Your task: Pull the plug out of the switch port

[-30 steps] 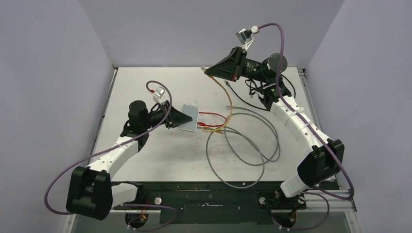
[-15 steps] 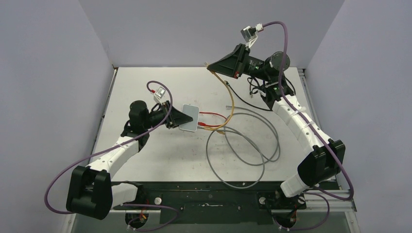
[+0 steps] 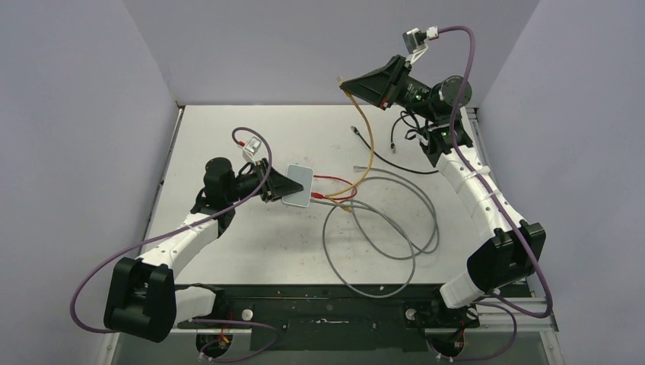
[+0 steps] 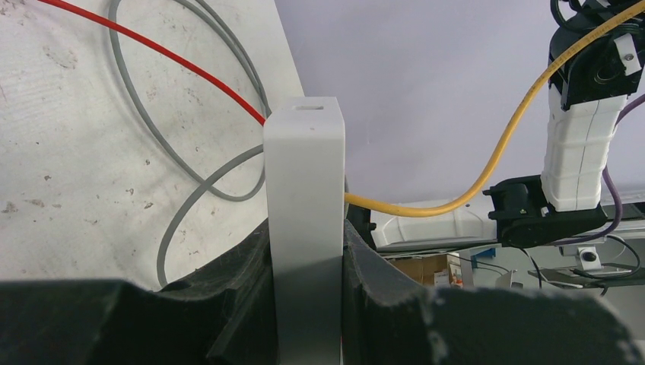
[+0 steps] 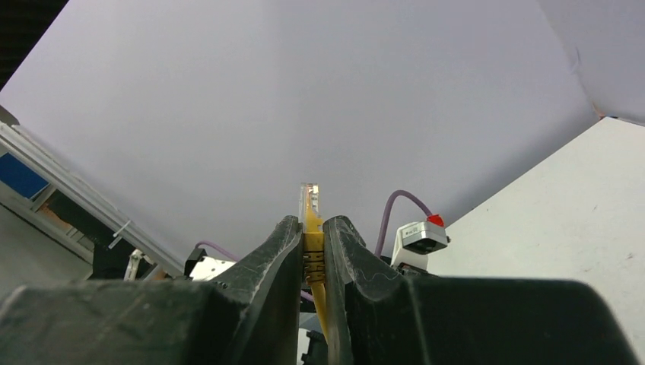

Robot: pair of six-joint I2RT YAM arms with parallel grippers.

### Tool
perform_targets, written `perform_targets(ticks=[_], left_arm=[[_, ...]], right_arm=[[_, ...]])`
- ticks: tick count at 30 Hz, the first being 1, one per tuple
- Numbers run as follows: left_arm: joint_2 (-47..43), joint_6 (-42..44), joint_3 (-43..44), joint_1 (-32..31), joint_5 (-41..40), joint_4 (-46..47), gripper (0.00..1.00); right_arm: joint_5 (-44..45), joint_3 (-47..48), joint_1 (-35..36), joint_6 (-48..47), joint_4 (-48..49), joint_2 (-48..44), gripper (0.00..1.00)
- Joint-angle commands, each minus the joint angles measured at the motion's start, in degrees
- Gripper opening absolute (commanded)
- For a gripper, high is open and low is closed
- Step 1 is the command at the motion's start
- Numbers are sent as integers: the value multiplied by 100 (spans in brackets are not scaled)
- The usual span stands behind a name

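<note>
The switch, a flat pale grey-white box point(image 3: 300, 182) point(image 4: 304, 182), is held up in the air over the table with my left gripper point(image 3: 289, 185) point(image 4: 306, 237) shut on its flat sides. The switch port is somewhere on the narrow right edge point(image 3: 310, 195); which socket I cannot tell. The yellow plug point(image 3: 343, 80) point(image 5: 309, 204) is free of the box, high in the air at the back right. My right gripper point(image 3: 346, 82) point(image 5: 311, 228) is shut on it. Its yellow cable point(image 3: 370, 141) point(image 4: 487, 171) hangs down to the table beside the switch.
A red cable point(image 3: 335, 182) and a grey cable point(image 3: 380, 228) run from the switch's right edge; the grey one lies in wide loops across the middle of the table. A loose black cable point(image 3: 388, 158) lies at the back right. Purple walls close in on three sides.
My right gripper has risen and moved right with the yellow plug, drawing its cable up. The left gripper and the switch have stayed where they were.
</note>
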Motion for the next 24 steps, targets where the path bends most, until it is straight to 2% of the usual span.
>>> perform_targets(ticks=[1,24], left_arm=[[-82,120,171,-41,75,231,0],[-114,111,12,-46,-59,249,0]], right_arm=[[238,427,-129,-83,161,-260,5],[358,1700,-397,103,25,27,5]])
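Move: The right hand already holds the yellow plug clear of the ports. From it, the switch lies about 10 cm left, 3 cm back and 26 cm below; the red plug still seated there is some 5 cm left, 6 cm back and 26 cm down. The grey coil centres roughly 11 cm right, level fore and aft, 48 cm below. The left hand grips the switch at its pads, its middle about 1 cm ahead. Keeping the yellow plug pinched, the right hand first edges slightly forward and right, then climbs away from the switch, about 6.5 cm up and some 2.5 cm to the right overall, with the yellow cable trailing below and the wrist rolling and swinging clockwise by some 10 degrees in all. The left hand stays in place with its fingers still closed on the switch, holding it steady beside the climbing cable. ##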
